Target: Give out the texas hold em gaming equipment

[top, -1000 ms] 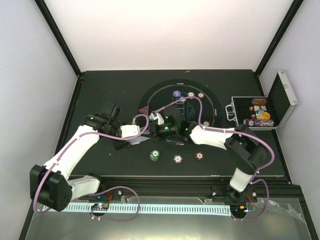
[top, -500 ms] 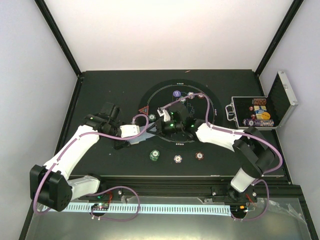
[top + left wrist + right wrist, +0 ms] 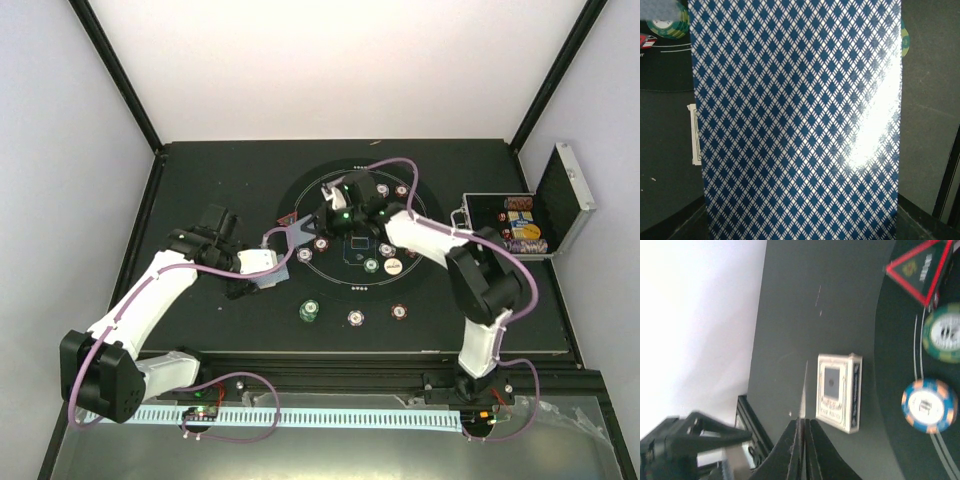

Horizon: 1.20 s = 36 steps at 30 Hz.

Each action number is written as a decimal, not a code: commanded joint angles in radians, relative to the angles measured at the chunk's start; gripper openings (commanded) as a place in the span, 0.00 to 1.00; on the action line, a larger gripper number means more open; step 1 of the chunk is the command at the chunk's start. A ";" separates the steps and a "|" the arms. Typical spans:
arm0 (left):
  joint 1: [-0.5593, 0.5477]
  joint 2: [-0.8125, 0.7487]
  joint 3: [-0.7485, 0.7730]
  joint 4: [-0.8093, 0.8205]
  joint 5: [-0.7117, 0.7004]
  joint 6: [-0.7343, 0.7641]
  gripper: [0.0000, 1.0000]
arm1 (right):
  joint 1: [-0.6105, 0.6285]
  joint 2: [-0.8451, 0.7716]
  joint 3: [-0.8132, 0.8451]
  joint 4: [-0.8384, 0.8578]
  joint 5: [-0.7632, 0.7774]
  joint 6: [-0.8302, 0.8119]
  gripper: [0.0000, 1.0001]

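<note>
In the left wrist view, a playing card with a blue diamond back (image 3: 795, 125) fills the frame with my left fingers at its lower edges. From above, my left gripper (image 3: 268, 268) sits left of the black mat (image 3: 430, 225), shut on the cards. My right gripper (image 3: 804, 421) is shut on a single card (image 3: 803, 385) seen edge-on. From above, that card (image 3: 295, 238) hangs over the mat's left rim beside the red triangle marker (image 3: 288, 218). Green (image 3: 310, 311), white (image 3: 356, 317) and brown-red (image 3: 399, 312) chips lie in a row in front of the mat.
Several more chips (image 3: 385, 250) lie on the mat. A white card box (image 3: 837, 397) lies on the table just left of the mat. The open silver case (image 3: 515, 225) with chips stands at the right. The right arm reaches across the mat.
My right gripper closed on a card at the left gripper's cards, then swung away toward the mat's far left with it, uncovering chips on the mat. The left arm stayed put.
</note>
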 commanded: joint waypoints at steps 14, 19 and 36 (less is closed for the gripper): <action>0.014 -0.035 0.029 -0.054 0.020 -0.015 0.01 | -0.053 0.688 0.863 -0.344 -0.023 -0.072 0.09; 0.016 -0.047 0.022 -0.064 0.018 -0.008 0.02 | -0.057 0.710 0.911 -0.433 0.027 -0.117 0.13; 0.019 -0.049 0.027 -0.067 0.032 -0.020 0.02 | -0.028 -0.024 0.034 -0.037 0.050 -0.064 0.71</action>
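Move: The right hand already pinches one card; the place it is taken to lies about 13 cm ahead, 8 cm left and 13 cm below. The red-edged triangle is some 12 cm ahead and 5 cm left, the green chip roughly 7 cm ahead and 1 cm left, the red chip 5 cm ahead and 4 cm right. From the deck-holding left hand, that place is about 24 cm ahead and 3 cm right. Right hand swings the card 13 cm forward, 10 down, to the triangle, opens, then withdraws up, back and right. ##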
